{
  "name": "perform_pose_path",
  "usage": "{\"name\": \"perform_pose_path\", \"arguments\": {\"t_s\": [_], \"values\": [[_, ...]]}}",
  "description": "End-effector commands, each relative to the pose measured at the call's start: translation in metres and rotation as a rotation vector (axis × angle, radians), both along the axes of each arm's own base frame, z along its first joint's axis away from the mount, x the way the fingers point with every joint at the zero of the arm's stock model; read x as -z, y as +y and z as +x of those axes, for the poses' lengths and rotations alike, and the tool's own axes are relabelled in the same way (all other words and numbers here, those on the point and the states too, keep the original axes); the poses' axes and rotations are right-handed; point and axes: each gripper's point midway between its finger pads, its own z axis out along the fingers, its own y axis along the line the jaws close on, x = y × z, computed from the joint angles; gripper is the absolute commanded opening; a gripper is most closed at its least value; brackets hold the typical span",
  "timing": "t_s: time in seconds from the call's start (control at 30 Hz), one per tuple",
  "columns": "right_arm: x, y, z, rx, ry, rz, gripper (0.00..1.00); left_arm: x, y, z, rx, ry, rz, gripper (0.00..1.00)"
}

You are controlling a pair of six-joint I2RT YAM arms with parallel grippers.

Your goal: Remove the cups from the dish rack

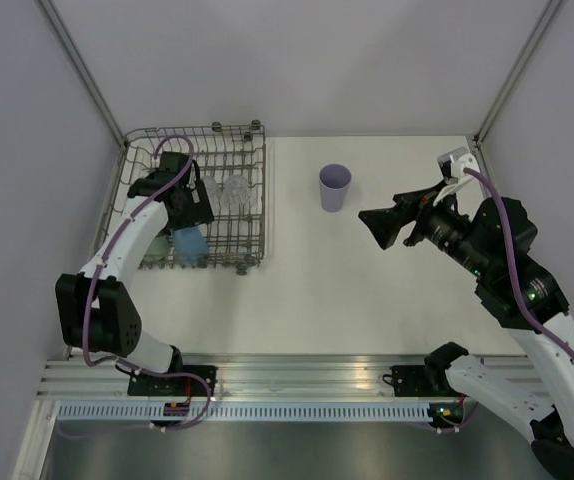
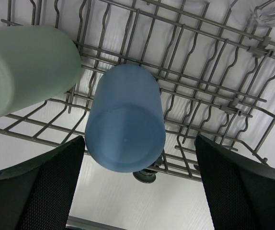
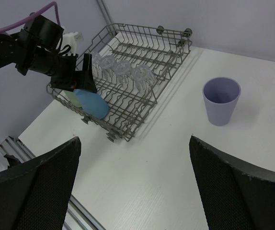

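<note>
The grey wire dish rack stands at the table's back left. In its near corner a blue cup lies tilted beside a green cup, and clear cups sit upside down further back. My left gripper hangs open over the rack. In the left wrist view its gripper frames the blue cup's base without touching it, with the green cup to the left. A lilac cup stands upright on the table. My right gripper is open and empty, to the right of the lilac cup.
Grey walls close in the table on the left, back and right. An aluminium rail with both arm bases runs along the near edge. A small rack foot sticks out under the blue cup.
</note>
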Motion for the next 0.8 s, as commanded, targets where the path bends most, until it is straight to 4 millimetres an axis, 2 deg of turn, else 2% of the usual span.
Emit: {"name": "perform_pose_path", "arguments": {"t_s": [0.0,0.17,0.33,0.37,0.43,0.47,0.53,0.57,0.63,0.67,0.77], "values": [[0.002,0.004,-0.002,-0.026,0.003,0.000,0.98,-0.001,0.003,0.006,0.019,0.012,0.021,1.00],[0.007,0.006,-0.002,-0.037,0.012,-0.010,0.98,0.011,0.010,0.006,0.010,0.050,0.052,0.99],[0.009,0.005,-0.003,-0.039,0.009,-0.014,0.98,0.019,0.016,0.004,0.005,0.083,0.073,0.90],[0.009,0.005,-0.003,-0.038,0.007,-0.016,0.98,0.019,0.016,0.005,0.004,0.085,0.075,0.83],[0.008,0.005,-0.003,-0.038,0.004,-0.018,0.98,0.020,0.016,0.004,0.011,0.092,0.076,0.76],[0.009,0.004,-0.003,-0.036,0.003,-0.021,0.98,0.020,0.016,0.003,0.009,0.098,0.074,0.64],[0.009,0.003,-0.002,-0.028,0.004,-0.020,0.98,0.019,0.016,0.002,0.008,0.095,0.072,0.55],[0.009,0.004,-0.002,-0.031,0.001,-0.021,0.98,0.018,0.015,0.002,0.008,0.091,0.069,0.45],[0.009,0.004,-0.001,-0.033,0.001,-0.021,0.98,0.012,0.015,0.001,0.008,0.078,0.066,0.39],[0.010,0.004,-0.001,-0.033,0.003,-0.021,0.98,0.010,0.014,0.000,0.014,0.074,0.060,0.30],[0.010,0.005,0.000,-0.032,0.005,-0.021,0.98,-0.004,0.012,-0.001,0.021,0.041,0.049,0.23]]}}
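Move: The blue cup leans in the rack almost straight under my open left hand, its middle about 6 cm below and roughly 1 cm ahead and 1 cm to the left. The green cup lies level with it, some 9 cm farther left. The nearest clear glass stands about 12 cm ahead of my left hand and 3 cm to its right, at much the same height as the cups. From my right hand the blue cup is about 44 cm left, 13 cm ahead and 30 cm below. I sink my left hand about 3 cm, nearly straight down over the blue cup's raised end, tipping the fingers some 5 degrees more downward and easing about 1 cm left. As the descent slows I close the wide-open fingers until they stop about two thirds open, pinching the cup by its sides near its closed bottom. ##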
